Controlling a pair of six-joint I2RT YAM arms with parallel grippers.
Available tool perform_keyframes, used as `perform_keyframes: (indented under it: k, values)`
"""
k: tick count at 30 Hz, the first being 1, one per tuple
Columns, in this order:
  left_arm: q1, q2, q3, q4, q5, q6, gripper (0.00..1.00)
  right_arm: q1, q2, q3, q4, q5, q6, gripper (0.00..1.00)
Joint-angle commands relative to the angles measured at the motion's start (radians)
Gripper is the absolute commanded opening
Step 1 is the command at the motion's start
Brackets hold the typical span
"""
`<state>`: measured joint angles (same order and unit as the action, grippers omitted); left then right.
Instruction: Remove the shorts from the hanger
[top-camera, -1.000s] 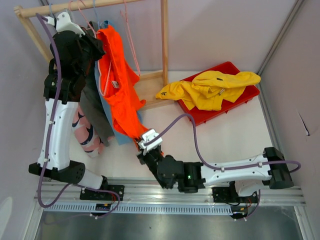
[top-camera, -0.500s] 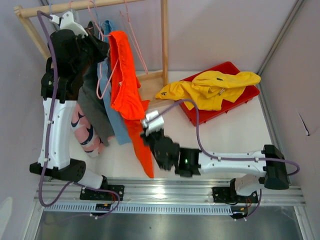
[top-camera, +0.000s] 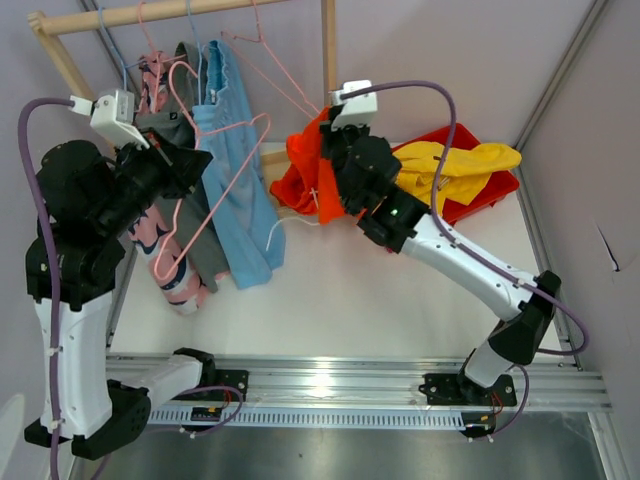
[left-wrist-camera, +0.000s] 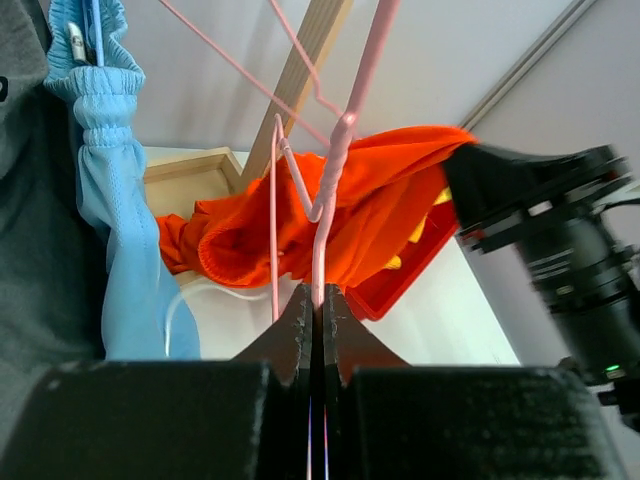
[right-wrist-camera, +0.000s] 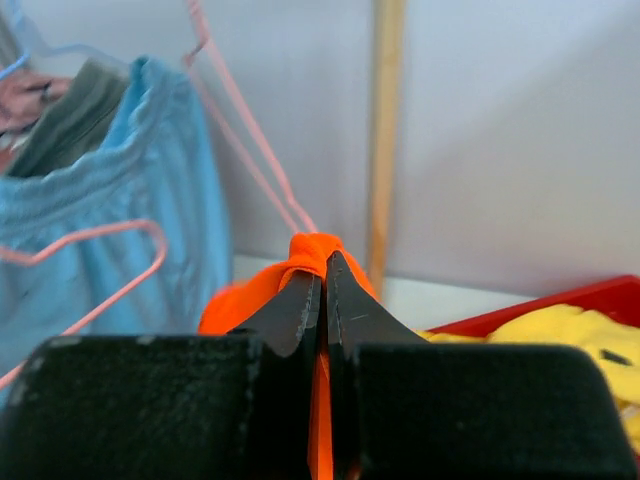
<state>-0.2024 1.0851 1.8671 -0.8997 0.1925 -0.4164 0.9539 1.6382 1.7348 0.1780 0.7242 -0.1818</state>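
The orange shorts (top-camera: 298, 178) hang bunched from my right gripper (top-camera: 325, 172), which is shut on a fold of them beside the rack's right post. They show as an orange fold (right-wrist-camera: 250, 290) at the fingertips of the right gripper (right-wrist-camera: 322, 265). My left gripper (top-camera: 196, 160) is shut on the pink wire hanger (top-camera: 215, 200), held tilted off the rail, left of the shorts. In the left wrist view the left gripper (left-wrist-camera: 318, 300) pinches the hanger (left-wrist-camera: 338, 160), with the shorts (left-wrist-camera: 385, 215) behind it. I cannot tell whether the hanger and shorts touch.
A wooden rack (top-camera: 327, 70) carries light-blue shorts (top-camera: 235, 180), a grey garment (top-camera: 185, 225) and a pink patterned one (top-camera: 165, 272). A red tray (top-camera: 480, 200) with a yellow garment (top-camera: 462, 165) lies at the right. Walls close in at left and right.
My right gripper has swung from low near the front up and right to the rack's post, pulling the orange shorts with it. My left arm has drawn back with the pink hanger, now bare.
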Motion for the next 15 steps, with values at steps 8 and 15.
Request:
perform_keyframes:
  k: [8, 15]
  values:
    - [0.004, 0.091, -0.045, 0.108, -0.051, 0.017, 0.00, -0.449, 0.092, 0.414, -0.106, -0.123, 0.028, 0.00]
    - [0.004, 0.217, 0.067, 0.140, -0.158, 0.060, 0.00, -0.751, 0.229, 0.559, -0.236, -0.198, 0.188, 0.00]
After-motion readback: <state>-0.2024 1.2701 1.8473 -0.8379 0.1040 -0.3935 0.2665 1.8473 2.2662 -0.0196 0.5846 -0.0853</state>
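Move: The right fingers still hold the orange shorts. The red box's middle lies about 15 cm ahead, 30 cm right and 45 cm below, with the yellow shorts inside it; the blue shorts hang roughly 13 cm ahead, 13 cm left. From the left hand, still pinching the empty pink hanger, the hanging rail runs some 24 cm straight ahead and 10 cm higher; the blue shorts hang about 25 cm ahead, 3 cm right. Swing the right gripper quickly right, about 28 cm, and forward by half that, rising some 9 cm, to carry the pinched orange shorts away from the rack and over to the red box; yaw it about 30 degrees clockwise. Meanwhile ease the left gripper forward and a little down, dipping slightly, keeping its hold on the bare pink hanger. ##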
